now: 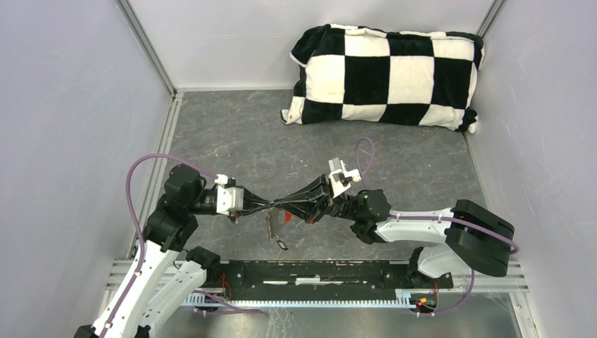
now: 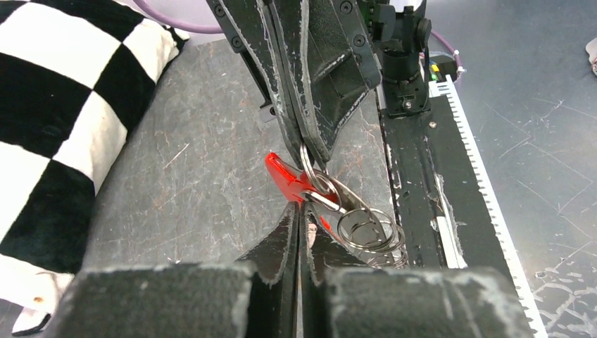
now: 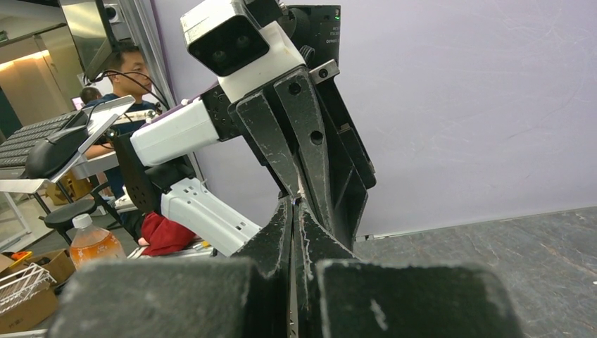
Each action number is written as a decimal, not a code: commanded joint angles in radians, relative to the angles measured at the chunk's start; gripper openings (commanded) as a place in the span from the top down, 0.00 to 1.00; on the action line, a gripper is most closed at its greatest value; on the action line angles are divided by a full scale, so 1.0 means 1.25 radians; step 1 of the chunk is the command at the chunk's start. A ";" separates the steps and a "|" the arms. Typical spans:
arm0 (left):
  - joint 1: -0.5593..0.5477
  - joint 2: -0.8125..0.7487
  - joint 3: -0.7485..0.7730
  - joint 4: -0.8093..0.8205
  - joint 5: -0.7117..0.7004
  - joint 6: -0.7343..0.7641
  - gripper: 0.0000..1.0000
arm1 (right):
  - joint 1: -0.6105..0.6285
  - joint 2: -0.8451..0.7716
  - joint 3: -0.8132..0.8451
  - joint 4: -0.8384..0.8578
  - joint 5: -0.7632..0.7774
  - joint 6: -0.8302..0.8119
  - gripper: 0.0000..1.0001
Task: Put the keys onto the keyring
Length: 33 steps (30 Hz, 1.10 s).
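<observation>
My two grippers meet tip to tip above the table's near middle. The right gripper (image 1: 288, 203) (image 2: 308, 151) is shut on a thin silver ring of the keyring (image 2: 366, 229), whose other rings hang below. The left gripper (image 1: 272, 204) (image 2: 299, 205) is shut on the lower edge of a small red plastic piece with a sharp corner (image 2: 284, 176), apparently the red-headed key; a flat metal blade runs under the rings. A dark-headed key (image 1: 281, 245) hangs in the air beneath. In the right wrist view the shut right gripper (image 3: 295, 203) hides the keys.
A black-and-white checked pillow (image 1: 386, 74) lies against the back wall. The black mounting rail (image 1: 317, 271) runs along the near edge just in front of the dark key. Grey walls close in both sides.
</observation>
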 commanded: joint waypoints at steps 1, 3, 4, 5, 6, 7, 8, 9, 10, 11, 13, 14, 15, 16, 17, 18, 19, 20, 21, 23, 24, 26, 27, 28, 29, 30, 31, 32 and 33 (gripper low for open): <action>-0.001 -0.002 0.035 0.044 0.023 -0.045 0.97 | 0.005 -0.018 0.016 0.026 0.001 -0.019 0.99; -0.001 -0.006 0.042 0.044 0.026 -0.050 0.98 | 0.004 -0.026 0.014 0.006 0.002 -0.031 0.99; -0.001 -0.009 0.044 0.044 0.026 -0.052 0.98 | 0.004 -0.030 0.011 -0.003 0.002 -0.039 0.99; -0.001 -0.012 0.047 0.044 0.026 -0.054 0.98 | 0.005 -0.034 0.007 -0.014 0.005 -0.048 0.99; -0.001 -0.015 0.050 0.045 0.026 -0.056 0.98 | 0.004 -0.042 0.002 -0.023 0.008 -0.054 0.99; -0.001 -0.017 0.054 0.045 0.025 -0.058 0.98 | 0.005 -0.048 -0.005 -0.032 0.012 -0.063 0.99; -0.001 -0.020 0.057 0.045 0.026 -0.060 0.98 | 0.004 -0.057 -0.010 -0.039 0.015 -0.069 1.00; -0.001 -0.021 0.060 0.045 0.027 -0.062 0.98 | 0.005 -0.064 -0.014 -0.049 0.018 -0.076 0.99; -0.001 -0.023 0.062 0.045 0.027 -0.064 0.98 | 0.005 -0.071 -0.017 -0.058 0.021 -0.082 0.99; -0.001 -0.024 0.063 0.044 0.028 -0.066 0.98 | 0.005 -0.076 -0.019 -0.064 0.022 -0.087 0.99; -0.001 -0.024 0.060 0.044 0.030 -0.074 0.98 | 0.004 -0.083 -0.018 -0.079 0.022 -0.096 0.99; -0.001 -0.024 0.058 0.041 0.029 -0.075 0.98 | 0.005 -0.087 -0.018 -0.082 0.023 -0.099 0.99; -0.001 -0.024 0.057 0.030 0.028 -0.068 0.98 | 0.005 -0.090 -0.018 -0.084 0.025 -0.103 0.99; -0.001 -0.024 0.055 0.009 0.027 -0.054 0.97 | 0.005 -0.095 -0.017 -0.087 0.025 -0.105 0.99; -0.001 -0.024 0.054 -0.014 0.025 -0.033 0.95 | 0.004 -0.098 -0.015 -0.093 0.026 -0.109 0.99; -0.001 -0.024 0.050 -0.038 0.023 -0.014 0.91 | 0.005 -0.102 -0.013 -0.097 0.024 -0.114 0.99; -0.002 -0.024 0.045 -0.055 0.021 -0.003 0.84 | 0.005 -0.103 -0.011 -0.099 0.023 -0.115 0.99; -0.001 -0.026 0.036 -0.063 0.021 -0.001 0.79 | 0.004 -0.104 -0.007 -0.100 0.021 -0.116 0.99; -0.001 -0.027 0.030 -0.065 0.024 -0.007 0.77 | 0.003 -0.104 -0.005 -0.101 0.019 -0.116 0.99; -0.001 -0.025 0.021 -0.065 0.046 -0.019 0.74 | 0.004 -0.100 -0.003 -0.101 0.019 -0.115 0.99; -0.001 -0.022 0.020 -0.062 0.054 -0.024 0.73 | 0.004 -0.099 -0.004 -0.102 0.019 -0.115 0.99; -0.001 -0.015 0.027 -0.060 0.075 -0.034 0.72 | 0.004 -0.097 -0.007 -0.104 0.019 -0.116 1.00; -0.001 -0.011 0.032 -0.061 0.080 -0.037 0.71 | 0.004 -0.096 -0.009 -0.107 0.021 -0.118 1.00; -0.001 -0.008 0.036 -0.060 0.083 -0.037 0.71 | 0.003 -0.097 -0.012 -0.108 0.023 -0.119 0.99; -0.001 -0.006 0.041 -0.060 0.084 -0.036 0.71 | 0.004 -0.095 -0.013 -0.110 0.024 -0.120 0.99; -0.001 -0.004 0.043 -0.058 0.085 -0.038 0.70 | 0.004 -0.095 -0.012 -0.112 0.023 -0.120 0.99; -0.001 -0.004 0.044 -0.045 0.082 -0.046 0.70 | 0.004 -0.093 -0.010 -0.116 0.021 -0.121 0.99; -0.001 -0.003 0.043 -0.030 0.077 -0.058 0.70 | 0.003 -0.090 -0.006 -0.122 0.014 -0.122 0.99; -0.001 -0.003 0.041 -0.009 0.076 -0.067 0.70 | 0.004 -0.087 -0.002 -0.130 0.008 -0.122 0.99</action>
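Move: The left fingers are already shut at the near edge of the metal rings. The ring pinched in the right fingertips is only about 2 cm to the left hand's right, a touch back and 1 cm higher. The red piece hangs some 3 cm to the left hand's right and 2 cm below it, with the keyring bunch about 1 cm back, 2 cm right and 4 cm below. From the right hand, that bunch hangs roughly 4 cm straight below its tips. Bring the left gripper up about 2.5 cm with its fingers still shut on the ring edge, beside the right fingertips. Then lower it nearly as far while opening the fingers to about a third and letting go, and draw it 2 cm back towards the base. Keep the right gripper shut on its ring, letting it sink about 1 cm and tilt slightly. ##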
